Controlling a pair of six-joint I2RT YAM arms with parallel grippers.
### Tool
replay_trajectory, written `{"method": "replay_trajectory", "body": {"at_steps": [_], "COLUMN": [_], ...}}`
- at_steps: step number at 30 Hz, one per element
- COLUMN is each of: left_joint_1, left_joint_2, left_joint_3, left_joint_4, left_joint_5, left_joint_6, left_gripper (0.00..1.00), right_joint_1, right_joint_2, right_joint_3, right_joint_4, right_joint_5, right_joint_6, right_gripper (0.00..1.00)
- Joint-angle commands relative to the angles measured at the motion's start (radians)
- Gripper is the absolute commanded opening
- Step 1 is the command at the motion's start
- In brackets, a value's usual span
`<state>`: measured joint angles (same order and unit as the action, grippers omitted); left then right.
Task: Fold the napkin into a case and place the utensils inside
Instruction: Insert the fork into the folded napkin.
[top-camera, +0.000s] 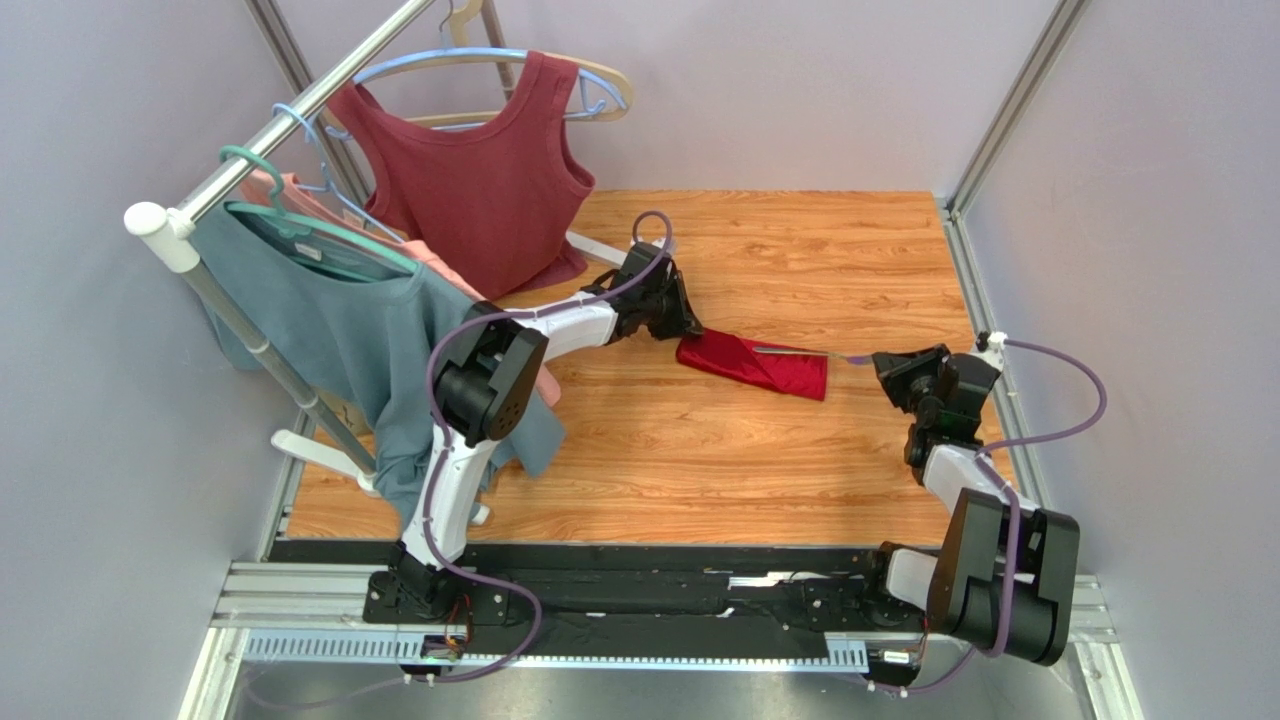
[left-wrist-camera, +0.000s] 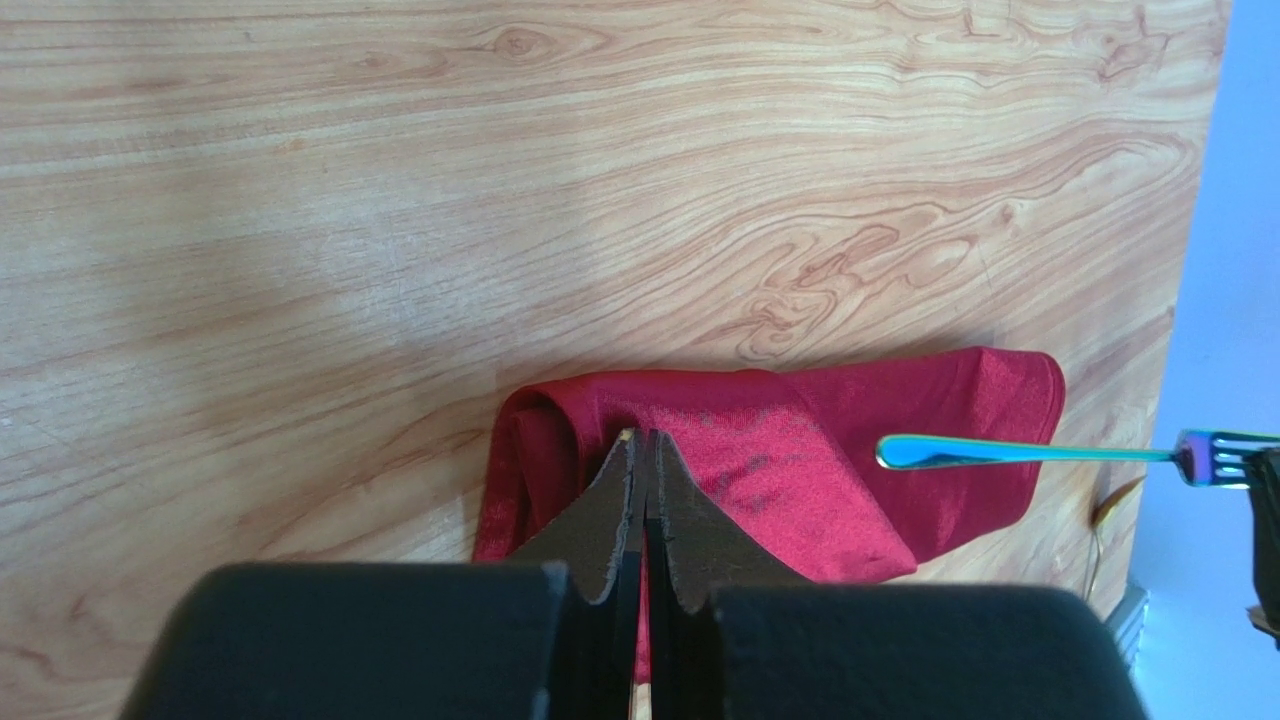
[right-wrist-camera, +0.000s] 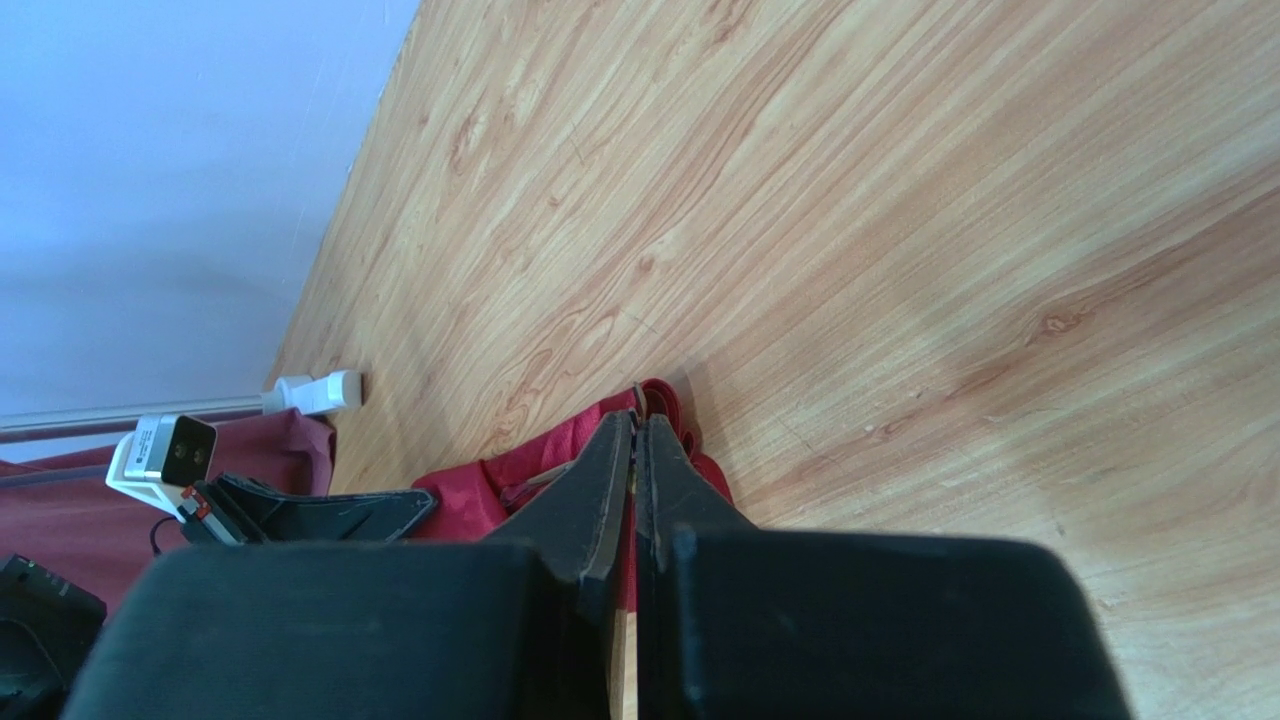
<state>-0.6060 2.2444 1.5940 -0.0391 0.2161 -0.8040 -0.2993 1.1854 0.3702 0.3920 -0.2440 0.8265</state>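
Note:
The napkin lies folded into a narrow crimson case (top-camera: 756, 365) (left-wrist-camera: 842, 450) on the wooden table. My left gripper (top-camera: 691, 326) (left-wrist-camera: 643, 438) is shut, its tips over the case's left end; whether it pinches cloth does not show. My right gripper (top-camera: 887, 365) (right-wrist-camera: 636, 425) is shut on a slim shiny fork (left-wrist-camera: 1037, 450) at the tines end. The fork's handle reflects blue and reaches out over the right part of the case. In the right wrist view the case (right-wrist-camera: 466, 488) lies just beyond the shut fingers, with a thin strip of the utensil (right-wrist-camera: 639, 398) showing at their tips.
A clothes rack (top-camera: 286, 120) stands at the back left with a maroon sleeveless top (top-camera: 481, 165), a teal shirt (top-camera: 346, 315) and a pink garment (top-camera: 443, 263). The rack's white foot (top-camera: 594, 248) rests on the table behind the left gripper. Grey walls close in the table.

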Motion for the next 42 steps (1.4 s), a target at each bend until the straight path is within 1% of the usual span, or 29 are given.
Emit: {"method": "replay_trajectory", "body": {"at_steps": [1, 10, 15, 21, 24, 31, 42], "left_joint_1": [0.006, 0.006, 0.008, 0.006, 0.006, 0.006, 0.008], "left_joint_2": [-0.019, -0.017, -0.016, -0.019, -0.023, -0.025, -0.028], "left_joint_3": [-0.032, -0.051, -0.062, -0.069, -0.081, -0.089, -0.103], "left_joint_4": [0.062, 0.085, 0.099, 0.105, 0.114, 0.123, 0.139], "left_joint_5": [0.019, 0.025, 0.025, 0.028, 0.028, 0.029, 0.043], "left_joint_6": [-0.012, -0.023, -0.027, -0.031, -0.029, -0.029, -0.040], "left_gripper": [0.00, 0.00, 0.00, 0.00, 0.00, 0.00, 0.00], "right_joint_1": [0.008, 0.034, 0.055, 0.100, 0.143, 0.223, 0.354], "right_joint_2": [0.040, 0.134, 0.189, 0.255, 0.279, 0.310, 0.437], "right_joint_3": [-0.031, -0.025, -0.019, -0.011, -0.001, 0.048, 0.076], "right_joint_4": [0.137, 0.199, 0.242, 0.304, 0.327, 0.317, 0.406], "right_joint_5": [-0.018, -0.040, -0.061, -0.043, -0.018, 0.054, 0.155], "right_joint_6": [0.020, 0.029, 0.063, 0.121, 0.141, 0.151, 0.224], "right_gripper": [0.00, 0.00, 0.00, 0.00, 0.00, 0.00, 0.00]}}
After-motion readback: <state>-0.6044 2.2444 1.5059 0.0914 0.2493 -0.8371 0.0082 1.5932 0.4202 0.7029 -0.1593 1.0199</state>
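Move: The right gripper grips the fork near its tines, handle pointing left. The napkin's pocket mouth lies about 13 cm to its left, 2 cm ahead and 7 cm below; the napkin's right end is some 5 cm left, level ahead, 8 cm down. The left gripper is about 23 cm to the right hand's left and 6 cm farther out. From the left hand, the mouth lies 10 cm right, 5 cm back and 2 cm down. Lower the right gripper at first, then sweep it left and still down, about 9 cm left, 5 down and finally 4 forward, sliding the fork's handle end under the napkin's upper layer; turn the wrist some 10 degrees counter-clockwise and keep the grip on the fork. Keep the left gripper's shut fingers on the napkin's far left end, settling about 1 cm lower. ##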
